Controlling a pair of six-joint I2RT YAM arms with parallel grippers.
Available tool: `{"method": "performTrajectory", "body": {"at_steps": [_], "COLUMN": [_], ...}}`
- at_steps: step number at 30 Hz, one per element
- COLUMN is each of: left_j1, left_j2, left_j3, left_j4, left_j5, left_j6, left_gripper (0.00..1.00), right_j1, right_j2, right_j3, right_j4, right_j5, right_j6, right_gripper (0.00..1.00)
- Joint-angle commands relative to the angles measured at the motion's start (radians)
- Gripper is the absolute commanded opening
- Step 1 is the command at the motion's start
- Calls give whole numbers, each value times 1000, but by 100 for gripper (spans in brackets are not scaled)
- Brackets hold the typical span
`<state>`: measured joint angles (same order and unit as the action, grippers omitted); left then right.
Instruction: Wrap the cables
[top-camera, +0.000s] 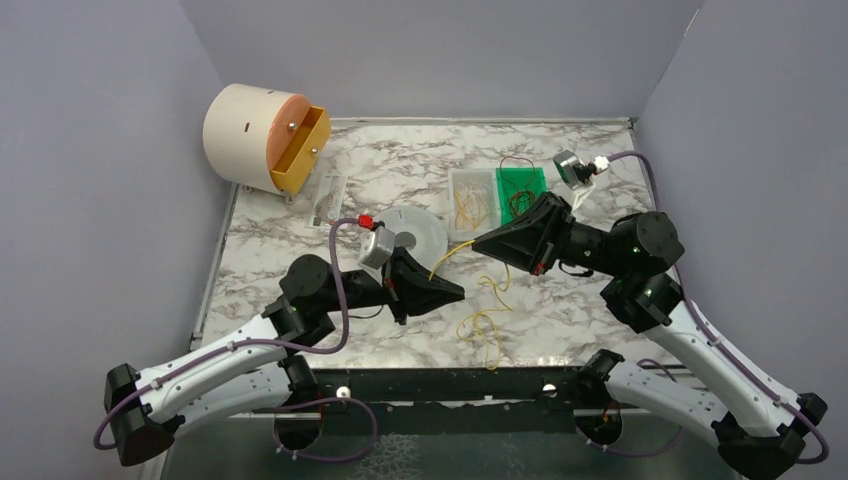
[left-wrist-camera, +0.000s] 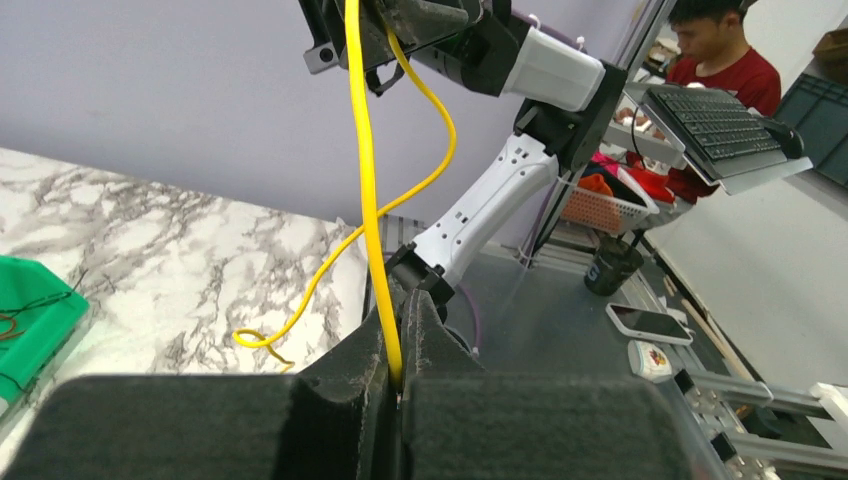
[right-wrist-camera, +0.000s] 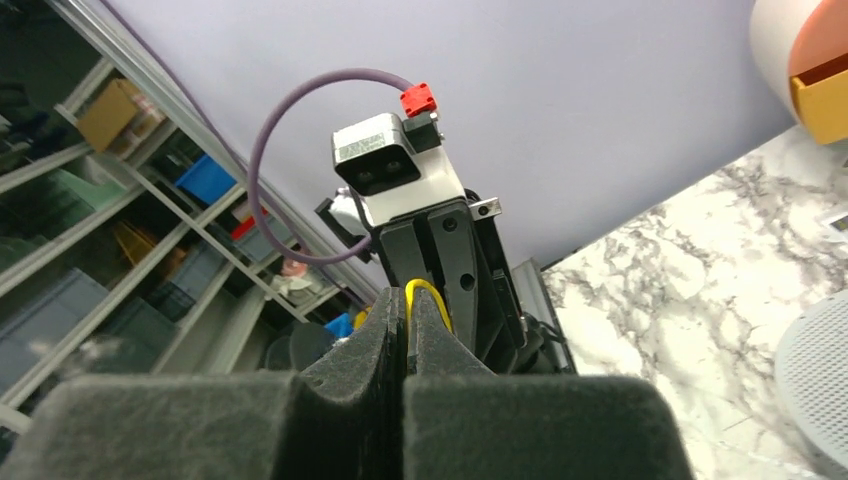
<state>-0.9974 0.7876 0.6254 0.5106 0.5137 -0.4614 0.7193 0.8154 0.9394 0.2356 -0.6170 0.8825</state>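
Note:
A thin yellow cable (top-camera: 448, 256) spans the short gap between my two grippers above the table's middle. My left gripper (top-camera: 458, 293) is shut on it; in the left wrist view the yellow cable (left-wrist-camera: 362, 150) rises from between the closed fingers (left-wrist-camera: 402, 300) toward the right gripper (left-wrist-camera: 400, 25). My right gripper (top-camera: 480, 243) is shut on the same cable, and a small yellow loop (right-wrist-camera: 432, 296) shows at its closed fingertips (right-wrist-camera: 407, 298). The cable's slack (top-camera: 485, 322) lies in loose curls on the marble. More yellow cables (top-camera: 470, 207) and dark red-brown cables (top-camera: 517, 195) lie in trays.
A clear tray (top-camera: 468, 180) and a green tray (top-camera: 533, 178) stand at the back centre. A white round disc (top-camera: 425, 232) lies behind the left gripper. A cylindrical container with an open yellow drawer (top-camera: 262, 138) sits back left. A small camera (top-camera: 575, 168) sits on my right arm.

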Motion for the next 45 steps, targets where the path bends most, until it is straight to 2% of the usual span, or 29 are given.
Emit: {"method": "performTrajectory", "body": {"at_steps": [1,5,8,18,30,34,40,42,45], "left_j1": [-6,-5,-6,-5,-5,-5,-4,-4,-5], "left_j2": [7,68,107,136,164,141,108,101,81], "left_j3": [115,189,203,180,185,194,220,235,248], "left_j4": [-312,-491,-551,-606,-644,-652,-701,-718,-742], "left_j5": [67,119,163,240,248,185,-1,-55,-139], "left_j6": [97,145,155,165,191,194,208,208,214], "left_gripper": [0,0,0,0,0,15,37,48,53], "right_j1": [3,3,3,3,3,3,3,3,3], "right_j2": [6,52,80,145,134,121,109,102,93], "right_j3": [75,138,176,287,250,230,220,220,223], "right_j4": [-71,-138,-175,-382,-374,-380,-416,-440,-477], "right_j5": [13,-65,-112,-170,-170,-155,-122,-86,-23], "right_j6": [-133,-220,-275,-435,-439,-440,-452,-461,-468], "right_gripper": [1,1,1,1,1,1,1,1,1]}}
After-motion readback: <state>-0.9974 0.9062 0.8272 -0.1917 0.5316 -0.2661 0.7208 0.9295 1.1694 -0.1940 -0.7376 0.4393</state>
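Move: Both hands already hold the yellow cable. From the left hand, the right fingers' grip on it is about 8 cm up, 5 cm right and 4 cm ahead; the cable's loose coils lie on the table some 10 cm right, 7 cm ahead and 31 cm below. The reel is roughly 24 cm ahead and 9 cm left, also at table level. From the right hand, the left fingers' grip is 8 cm down, 5 cm left and 4 cm back. Downward, the left hand draws its pinched stretch of yellow cable away from the right fingers, sinking about 9 cm and tipping its fingers down some 30 degrees. Near the bottom they open about halfway, letting go of the cable as the hand eases forward. The right hand keeps its pinch, rises slightly, then sinks about 4 cm while shifting a little left and tipping its fingers down to near level. ##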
